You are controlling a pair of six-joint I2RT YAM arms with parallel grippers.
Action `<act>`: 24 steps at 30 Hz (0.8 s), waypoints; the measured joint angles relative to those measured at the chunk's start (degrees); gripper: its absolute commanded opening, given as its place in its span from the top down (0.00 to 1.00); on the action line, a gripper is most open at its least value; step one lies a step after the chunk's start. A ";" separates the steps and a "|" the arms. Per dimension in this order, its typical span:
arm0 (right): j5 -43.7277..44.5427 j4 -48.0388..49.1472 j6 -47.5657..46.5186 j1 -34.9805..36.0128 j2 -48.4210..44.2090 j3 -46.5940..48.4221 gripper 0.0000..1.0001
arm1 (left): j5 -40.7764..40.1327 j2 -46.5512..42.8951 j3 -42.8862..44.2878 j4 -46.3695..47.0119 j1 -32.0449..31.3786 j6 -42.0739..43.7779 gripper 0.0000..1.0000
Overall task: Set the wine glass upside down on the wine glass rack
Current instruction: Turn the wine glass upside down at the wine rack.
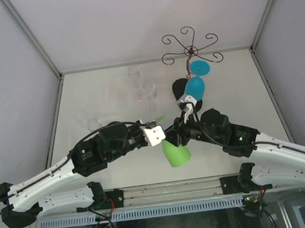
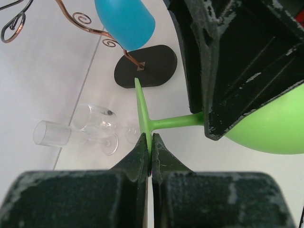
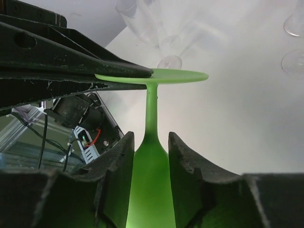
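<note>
A green wine glass point(image 1: 176, 153) hangs in the air between both arms, near the table's front. My left gripper point(image 2: 151, 137) is shut on the rim of its flat foot point(image 2: 142, 114). My right gripper point(image 3: 150, 140) is closing on the top of its bowl point(image 3: 151, 190), one finger on each side just below the stem. The wine glass rack point(image 1: 190, 48) stands at the back, its black oval base point(image 2: 147, 66) on the table. A blue wine glass point(image 1: 195, 86) hangs upside down from one curled arm.
Several clear glasses point(image 1: 144, 90) stand or lie left of the rack, and more point(image 1: 86, 119) sit near the left edge. In the left wrist view, clear glasses point(image 2: 95, 123) lie just beyond the green foot. Grey walls enclose the table.
</note>
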 measured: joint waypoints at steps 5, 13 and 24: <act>-0.72 0.11 -0.11 -0.63 0.31 0.20 0.69 | 0.61 0.04 0.00 0.00 0.00 0.00 1.00; -2.05 0.76 -0.04 -1.05 1.88 0.31 0.73 | 0.90 0.07 0.00 -0.85 0.00 0.02 1.00; -3.93 1.92 0.42 -2.29 2.86 0.59 1.00 | 0.94 0.13 0.00 -1.53 0.00 0.02 1.00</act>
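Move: The green wine glass hangs upside down, its foot still pinched by the left fingers. Its stem lies about 5 cm below that left hand and 3 cm to its right, 1 cm back. For the right hand the stem is practically between the half-open fingertips, about 1 cm left. From there the blue glass on the rack hangs some 13 cm ahead, 12 cm right and slightly lower; clear glasses stand about 15 cm ahead, 5 cm left and 20 cm below. Close the right fingers fully onto the green glass's stem, just below the upturned foot, easing that hand about 1 cm left and forward as they shut. Keep the left fingers pinched on the foot all the while and let that hand sink roughly half a centimetre, bringing the foot nearer the right fingertips. ##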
